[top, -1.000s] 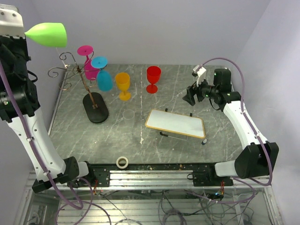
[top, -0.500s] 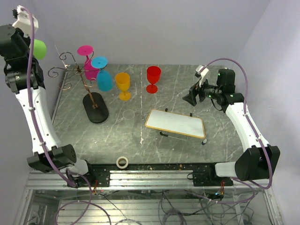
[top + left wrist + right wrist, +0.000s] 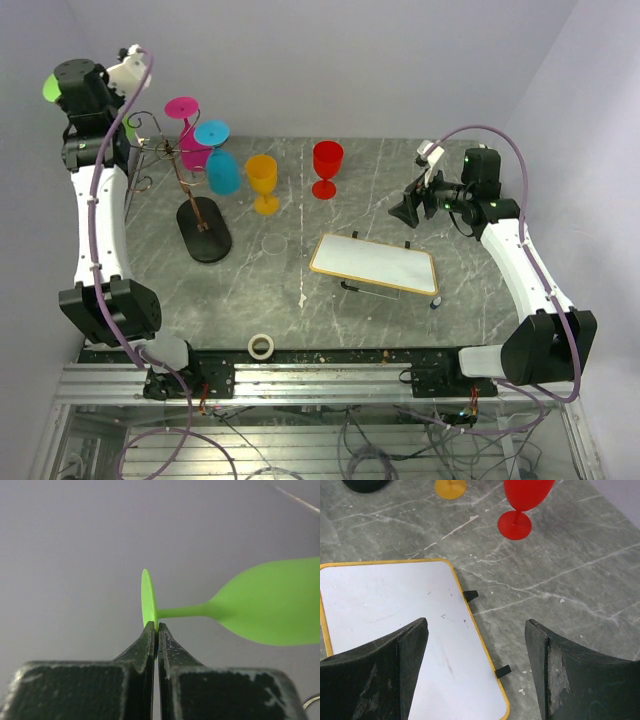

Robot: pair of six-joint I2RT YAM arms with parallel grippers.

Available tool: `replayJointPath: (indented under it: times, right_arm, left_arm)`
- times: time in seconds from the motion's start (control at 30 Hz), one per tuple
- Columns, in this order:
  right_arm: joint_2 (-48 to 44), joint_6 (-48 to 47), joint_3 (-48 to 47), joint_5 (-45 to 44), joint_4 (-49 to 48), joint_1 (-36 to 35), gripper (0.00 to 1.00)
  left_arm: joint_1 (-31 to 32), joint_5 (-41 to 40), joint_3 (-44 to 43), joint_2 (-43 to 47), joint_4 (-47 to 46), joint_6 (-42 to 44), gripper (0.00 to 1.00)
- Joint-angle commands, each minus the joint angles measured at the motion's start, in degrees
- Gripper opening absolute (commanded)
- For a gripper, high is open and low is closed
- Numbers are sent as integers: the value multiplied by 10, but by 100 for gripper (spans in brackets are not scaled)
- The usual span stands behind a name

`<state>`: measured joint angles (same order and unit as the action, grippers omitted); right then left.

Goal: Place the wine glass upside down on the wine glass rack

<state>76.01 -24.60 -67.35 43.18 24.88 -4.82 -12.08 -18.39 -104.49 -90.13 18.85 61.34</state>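
A green wine glass lies sideways in the air, and my left gripper is shut on the rim of its round foot. From above only a sliver of the green glass shows behind the left gripper, high at the far left, up and left of the wine glass rack. The rack is a dark wire stand on a black oval base. A pink glass and a blue glass hang upside down on it. My right gripper is open over the table's right side.
A yellow glass and a red glass stand upright right of the rack. A white, yellow-rimmed tray lies mid-right, below the open right gripper. A tape roll sits at the near edge.
My left arm has swung down and turned, keeping the green glass in the far-left corner, where it is now mostly hidden behind the gripper. The right arm has hardly moved.
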Motion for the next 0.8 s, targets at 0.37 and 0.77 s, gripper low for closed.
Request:
replayJointPath:
  times: [0.37,0.77]
  right_arm:
    - [5,-2,12,20,-9,4,79]
    - [5,7,24,18,-25,4,79]
  left_arm:
    - [73,-31,61,13,33,103,10]
    - [77,69,84,61,99,99,11]
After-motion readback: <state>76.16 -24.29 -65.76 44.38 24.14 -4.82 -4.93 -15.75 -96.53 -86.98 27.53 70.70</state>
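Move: The left hand, already pinching the green glass's foot with the bowl hanging down, has the rack's empty left slot about 10 cm to its right, 3 cm back and some 14 cm below. The pink glass already on the rack hangs roughly 23 cm right and 5 cm ahead of this hand, the blue one about 29 cm right and level with it, both some 22 cm lower. From the right hand the slot lies about 65 cm left, 7 cm ahead and 8 cm higher. The left hand swings the upside-down green glass right and down towards the rack's free slot, about 6 cm right and 7 cm down, drifting 2 cm forward before easing back about as much and levelling off at the bottom. On the way the fingers tip down some 15 degrees and turn about 10 degrees clockwise; they still pinch the foot, though their squeezing effort falls off, and bring stem and bowl close up to the curled wire ends. ##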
